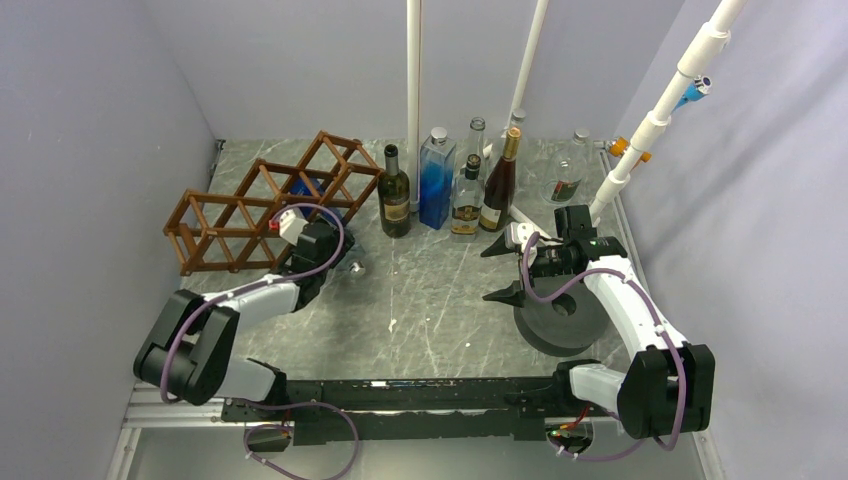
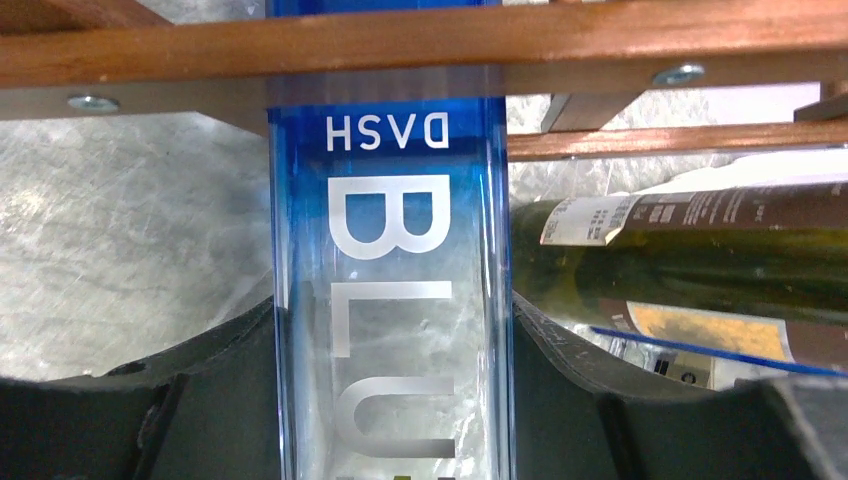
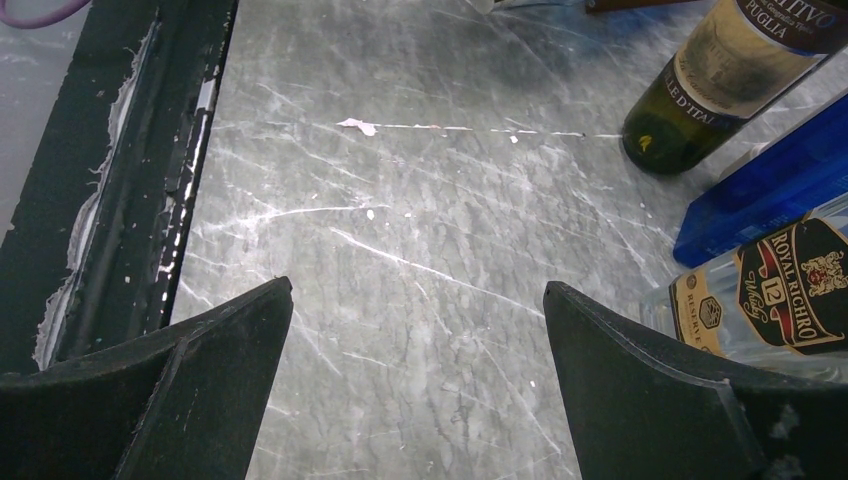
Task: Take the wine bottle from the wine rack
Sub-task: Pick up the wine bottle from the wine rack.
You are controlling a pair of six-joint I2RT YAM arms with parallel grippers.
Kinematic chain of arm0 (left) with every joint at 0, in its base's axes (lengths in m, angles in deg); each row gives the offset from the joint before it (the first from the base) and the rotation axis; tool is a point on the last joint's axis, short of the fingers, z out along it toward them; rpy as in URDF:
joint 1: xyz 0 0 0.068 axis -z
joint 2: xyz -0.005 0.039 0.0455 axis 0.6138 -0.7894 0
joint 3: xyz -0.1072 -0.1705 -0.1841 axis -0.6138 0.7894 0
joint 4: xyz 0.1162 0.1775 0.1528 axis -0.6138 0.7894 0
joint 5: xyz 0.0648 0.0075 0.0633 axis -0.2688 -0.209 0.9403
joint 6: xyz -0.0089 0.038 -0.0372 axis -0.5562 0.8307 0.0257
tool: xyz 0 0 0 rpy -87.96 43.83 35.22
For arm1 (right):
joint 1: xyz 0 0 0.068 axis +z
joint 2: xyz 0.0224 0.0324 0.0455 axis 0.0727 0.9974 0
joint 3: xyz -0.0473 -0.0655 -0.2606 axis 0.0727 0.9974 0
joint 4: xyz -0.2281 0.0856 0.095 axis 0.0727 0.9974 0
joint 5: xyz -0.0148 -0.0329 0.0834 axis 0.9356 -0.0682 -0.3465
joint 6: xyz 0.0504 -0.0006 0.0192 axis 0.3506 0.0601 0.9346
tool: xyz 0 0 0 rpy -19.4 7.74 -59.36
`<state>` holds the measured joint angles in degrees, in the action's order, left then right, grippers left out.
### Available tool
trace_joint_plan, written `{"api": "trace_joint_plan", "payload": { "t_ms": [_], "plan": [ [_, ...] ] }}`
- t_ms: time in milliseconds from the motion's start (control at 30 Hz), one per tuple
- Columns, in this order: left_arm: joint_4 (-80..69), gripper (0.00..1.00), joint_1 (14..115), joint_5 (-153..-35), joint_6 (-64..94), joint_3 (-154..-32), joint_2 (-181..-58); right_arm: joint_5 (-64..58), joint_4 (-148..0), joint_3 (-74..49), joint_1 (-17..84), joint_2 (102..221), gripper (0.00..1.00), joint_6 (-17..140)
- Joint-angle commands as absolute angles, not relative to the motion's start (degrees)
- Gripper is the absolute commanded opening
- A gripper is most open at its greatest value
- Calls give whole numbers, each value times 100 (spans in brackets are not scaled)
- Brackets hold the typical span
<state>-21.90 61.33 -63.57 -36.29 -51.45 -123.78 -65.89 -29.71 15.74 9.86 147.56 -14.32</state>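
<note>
The brown wooden wine rack stands at the back left, its sticks crossing the top of the left wrist view. A clear wine bottle with a blue tint and white lettering lies in one of the rack's cells and shows only as a blue patch from above. My left gripper is shut on it, both black fingers pressed against its sides. My right gripper hangs open over bare marble at the right, holding nothing.
Several bottles stand in a row at the back: a dark green one, a square blue one and a brown one. A grey round block lies under the right arm. White poles rise behind.
</note>
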Motion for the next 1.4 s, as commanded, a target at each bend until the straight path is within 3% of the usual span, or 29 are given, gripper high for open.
{"api": "trace_joint_plan", "payload": {
  "t_ms": [0, 1367],
  "plan": [
    [-2454, 0, 6215, -6614, -3365, -5084, -11817, -6718, -2907, 1449, 964, 14745, 99, -1634],
    [-994, 0, 7813, -5720, -3171, -4285, -9318, -6706, -2872, 1458, 962, 14751, 99, -1688]
  ]
}}
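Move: The blue bottle is already pinched in the left fingers, its middle about 5 cm ahead, 1 cm left and 2 cm below the hand point, its base still under the rack's front bar. The rack's middle lies some 8 cm ahead and 15 cm left, about level in height. The dark green bottle stands 9 cm ahead, 12 cm right, its middle 6 cm higher. From the right hand the blue bottle is roughly 17 cm ahead, 33 cm left, 9 cm lower. The blue bottle, still pinched between the left fingers, is drawn straight back out of the rack towards the robot by about 10 cm, nearly level, with a small drift to the right. Meanwhile the wrist swings some 15 degrees clockwise and rolls its left side up slightly; the grip keeps its width. ##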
